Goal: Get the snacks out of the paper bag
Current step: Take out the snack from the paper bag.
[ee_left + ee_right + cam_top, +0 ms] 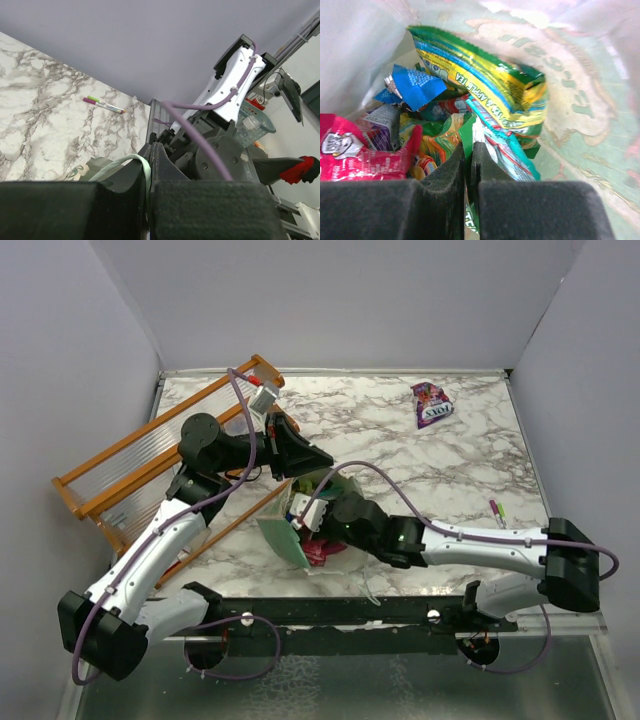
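Note:
The mint-green paper bag [285, 537] is held up by its handle between the two arms. My left gripper [322, 457] is shut on the bag's pale string handle [143, 167], which loops out between its fingers [150, 152]. My right gripper [312, 517] reaches inside the bag and is shut [469, 147] on the green edge of a snack packet [468, 131]. Around it lie more snacks: a green-and-yellow packet [485, 80], a teal one [507, 147], a pink one [360, 157] and a blue one [415, 85]. One purple snack [432, 405] rests on the table at the far right.
An orange wooden rack [150, 460] stands at the left, close behind my left arm. A pink-capped pen [497, 510] lies near the right edge, above my right forearm. Grey walls close in the table on three sides.

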Available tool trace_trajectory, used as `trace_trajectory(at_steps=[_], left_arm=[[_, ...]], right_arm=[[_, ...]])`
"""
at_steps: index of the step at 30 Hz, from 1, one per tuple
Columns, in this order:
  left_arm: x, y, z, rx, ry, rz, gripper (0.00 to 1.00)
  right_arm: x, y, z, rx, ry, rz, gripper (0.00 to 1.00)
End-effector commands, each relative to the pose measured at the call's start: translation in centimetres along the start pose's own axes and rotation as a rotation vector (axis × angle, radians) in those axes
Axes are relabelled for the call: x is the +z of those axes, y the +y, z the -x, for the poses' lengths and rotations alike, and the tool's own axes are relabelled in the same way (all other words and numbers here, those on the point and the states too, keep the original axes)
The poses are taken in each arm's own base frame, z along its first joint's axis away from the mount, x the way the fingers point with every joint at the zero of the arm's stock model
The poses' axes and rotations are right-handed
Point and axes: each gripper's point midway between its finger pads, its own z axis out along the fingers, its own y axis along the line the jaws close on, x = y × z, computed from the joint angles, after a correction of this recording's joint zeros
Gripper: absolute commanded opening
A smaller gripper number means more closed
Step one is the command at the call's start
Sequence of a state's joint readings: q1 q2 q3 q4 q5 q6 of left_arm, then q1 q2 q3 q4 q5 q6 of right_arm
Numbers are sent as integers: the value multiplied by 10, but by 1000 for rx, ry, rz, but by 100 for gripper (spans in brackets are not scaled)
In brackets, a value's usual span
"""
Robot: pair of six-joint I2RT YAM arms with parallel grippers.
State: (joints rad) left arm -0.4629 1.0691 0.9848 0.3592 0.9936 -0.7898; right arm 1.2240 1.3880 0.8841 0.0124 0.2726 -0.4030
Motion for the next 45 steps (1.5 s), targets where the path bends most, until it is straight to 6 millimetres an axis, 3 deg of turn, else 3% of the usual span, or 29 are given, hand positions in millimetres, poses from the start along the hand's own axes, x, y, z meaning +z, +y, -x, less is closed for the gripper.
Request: trace_trajectory(at_steps=[1, 12, 26, 33, 37, 41, 45], left_arm=[[-3, -11, 17, 104, -57, 31, 0], [-4, 3, 20, 97, -79, 110, 0], [-9, 25, 21, 86, -97, 236, 0], [-12, 32, 20, 88, -101, 282, 0], [-12, 32, 19, 86, -96, 279, 0], [-12, 32, 18, 86, -92, 278, 0], [-13, 31, 17, 85, -90, 278, 0]], right_arm=[[-24, -18, 50, 67, -163, -7, 1], [-70, -40, 92, 149, -319, -16, 1], [-194, -101, 146, 280, -664, -142, 1], [-254, -118, 164, 291, -826, -154, 1], [-274, -152, 151, 386, -828, -332, 1], [-287, -206, 94, 632, -716, -739, 2], [-306, -227, 54, 679, -636, -1017, 2]])
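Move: The right gripper, deep in the paper bag, already pinches a green-and-yellow snack pack; the purple snack pack on the table, by which there is open room, lies about 38 cm ahead, 32 cm right and 14 cm below. The bag's middle is some 4 cm back, level sideways, 2 cm below; the pens lie about 12 cm ahead, 45 cm right. From the left gripper the purple pack is about 40 cm ahead, 31 cm right. Lift the right gripper out of the bag, keeping its pinch on the green-and-yellow pack: mostly up, about 28 cm, drawing slightly back, with a swing right over the bag's right side and a short forward move at the end. Tip the fingers up some 60 degrees from slanting down. Keep the left fingers shut on the bag's handle and ease them a little forward and down. ##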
